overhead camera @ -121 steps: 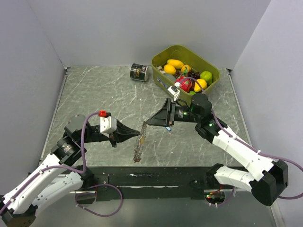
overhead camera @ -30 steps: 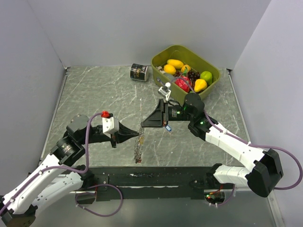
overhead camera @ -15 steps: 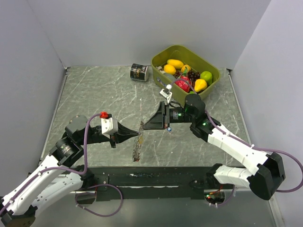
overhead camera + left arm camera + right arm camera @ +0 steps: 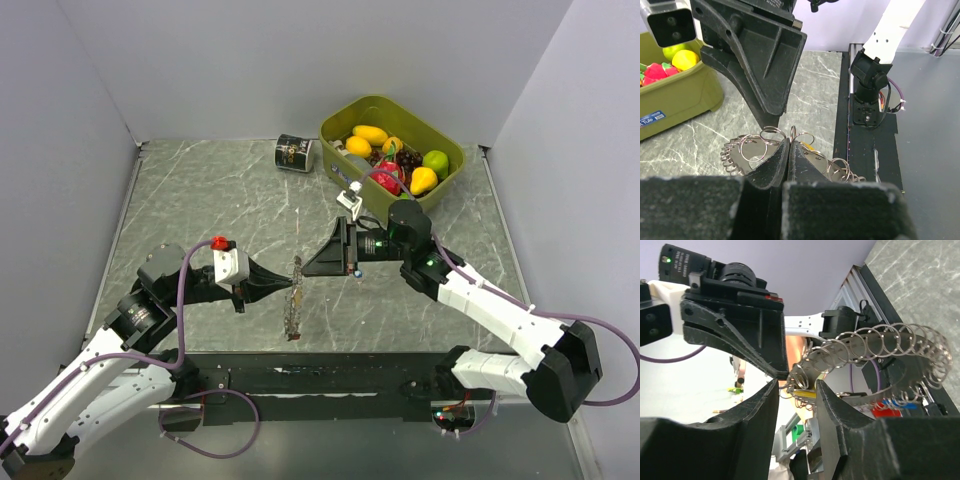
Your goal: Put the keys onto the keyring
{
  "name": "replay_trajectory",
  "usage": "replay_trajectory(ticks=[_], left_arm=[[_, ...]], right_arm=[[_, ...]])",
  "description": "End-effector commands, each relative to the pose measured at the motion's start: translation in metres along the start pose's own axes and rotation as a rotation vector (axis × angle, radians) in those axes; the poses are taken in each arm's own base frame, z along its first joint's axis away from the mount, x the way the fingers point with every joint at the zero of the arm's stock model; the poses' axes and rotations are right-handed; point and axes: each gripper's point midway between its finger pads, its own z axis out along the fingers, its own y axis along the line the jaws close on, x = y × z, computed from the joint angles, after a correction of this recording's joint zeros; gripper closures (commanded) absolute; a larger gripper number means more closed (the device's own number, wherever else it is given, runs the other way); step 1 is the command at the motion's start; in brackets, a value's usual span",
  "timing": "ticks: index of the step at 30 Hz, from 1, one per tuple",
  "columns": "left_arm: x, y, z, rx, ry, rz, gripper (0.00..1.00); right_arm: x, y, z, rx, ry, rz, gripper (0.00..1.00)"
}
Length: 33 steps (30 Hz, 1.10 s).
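The keyring [image 4: 293, 305] hangs edge-on above the middle of the table; it is a silvery band lined with small wire loops [image 4: 747, 150] [image 4: 880, 340]. My left gripper [image 4: 290, 287] [image 4: 790, 142] is shut on its rim. My right gripper [image 4: 306, 268] [image 4: 797, 387] faces it from the right and is open. Its fingers stand either side of a key with a yellow tag [image 4: 805, 394] at the ring's edge. I cannot tell whether either finger touches that key. Red [image 4: 887, 407] and blue [image 4: 902, 402] key tags hang lower on the ring.
A green bin [image 4: 345, 115] of toy fruit stands at the back right, close behind the right arm. A black can [image 4: 294, 153] lies on its side to the bin's left. A black strip [image 4: 330, 375] runs along the table's near edge.
Since four seconds ago my right gripper has moved left to the ring's top edge. Over the last second both arms have barely shifted.
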Motion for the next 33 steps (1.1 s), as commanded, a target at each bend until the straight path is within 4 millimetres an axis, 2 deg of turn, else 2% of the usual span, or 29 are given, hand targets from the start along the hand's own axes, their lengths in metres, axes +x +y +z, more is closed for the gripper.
replay_trajectory(ticks=[1,12,18,19,21,30,32,33], left_arm=[[-0.039,0.0,-0.005,-0.012,-0.096,0.088,0.99],[-0.04,0.0,-0.003,-0.004,-0.103,0.086,0.99],[-0.04,-0.001,-0.003,-0.001,-0.103,0.085,0.99],[-0.039,-0.001,-0.003,-0.002,-0.101,0.081,0.99],[-0.04,-0.001,-0.004,-0.006,-0.104,0.084,0.99],[-0.036,0.0,-0.008,-0.031,-0.088,0.073,0.99],[-0.035,0.002,-0.009,-0.042,-0.08,0.072,0.93],[-0.031,0.003,-0.01,-0.054,-0.065,0.07,0.87]], right_arm=[[0.0,-0.001,0.003,-0.003,0.003,-0.027,0.57],[0.002,0.01,0.011,-0.045,0.024,-0.042,0.62],[0.0,0.011,0.013,-0.064,0.008,-0.034,0.79],[0.0,0.01,0.013,-0.063,0.008,-0.028,0.89],[0.0,0.01,0.013,-0.062,0.009,-0.031,1.0],[-0.004,0.012,0.005,0.029,-0.001,-0.141,1.0],[-0.004,0.008,0.002,0.065,0.0,-0.175,1.0],[-0.008,0.013,0.001,0.065,-0.008,-0.199,1.0]])
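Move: The left fingertips are shut on the keyring's top coil. That loop, the right fingers' target, lies about 2 cm left of the right hand point, 1 cm back and 1 cm below, and roughly 1 cm right of the left one, level with it. The red key tag dangles some 10 cm below the right hand, 2 cm left and 3 cm back; the blue tag lies on the table about 9 cm ahead, 9 cm right and 28 cm down. The right hand, its fingers a little under half open, dips about 1 cm while easing some 1 cm left towards the coil at the left fingertips, then shuts fully and pinches the loop just beside them, its wrist hardly turning. With its fingers closed it bobs up slightly and settles a little lower again, while the left hand stays in place and keeps its hold on the ring. ##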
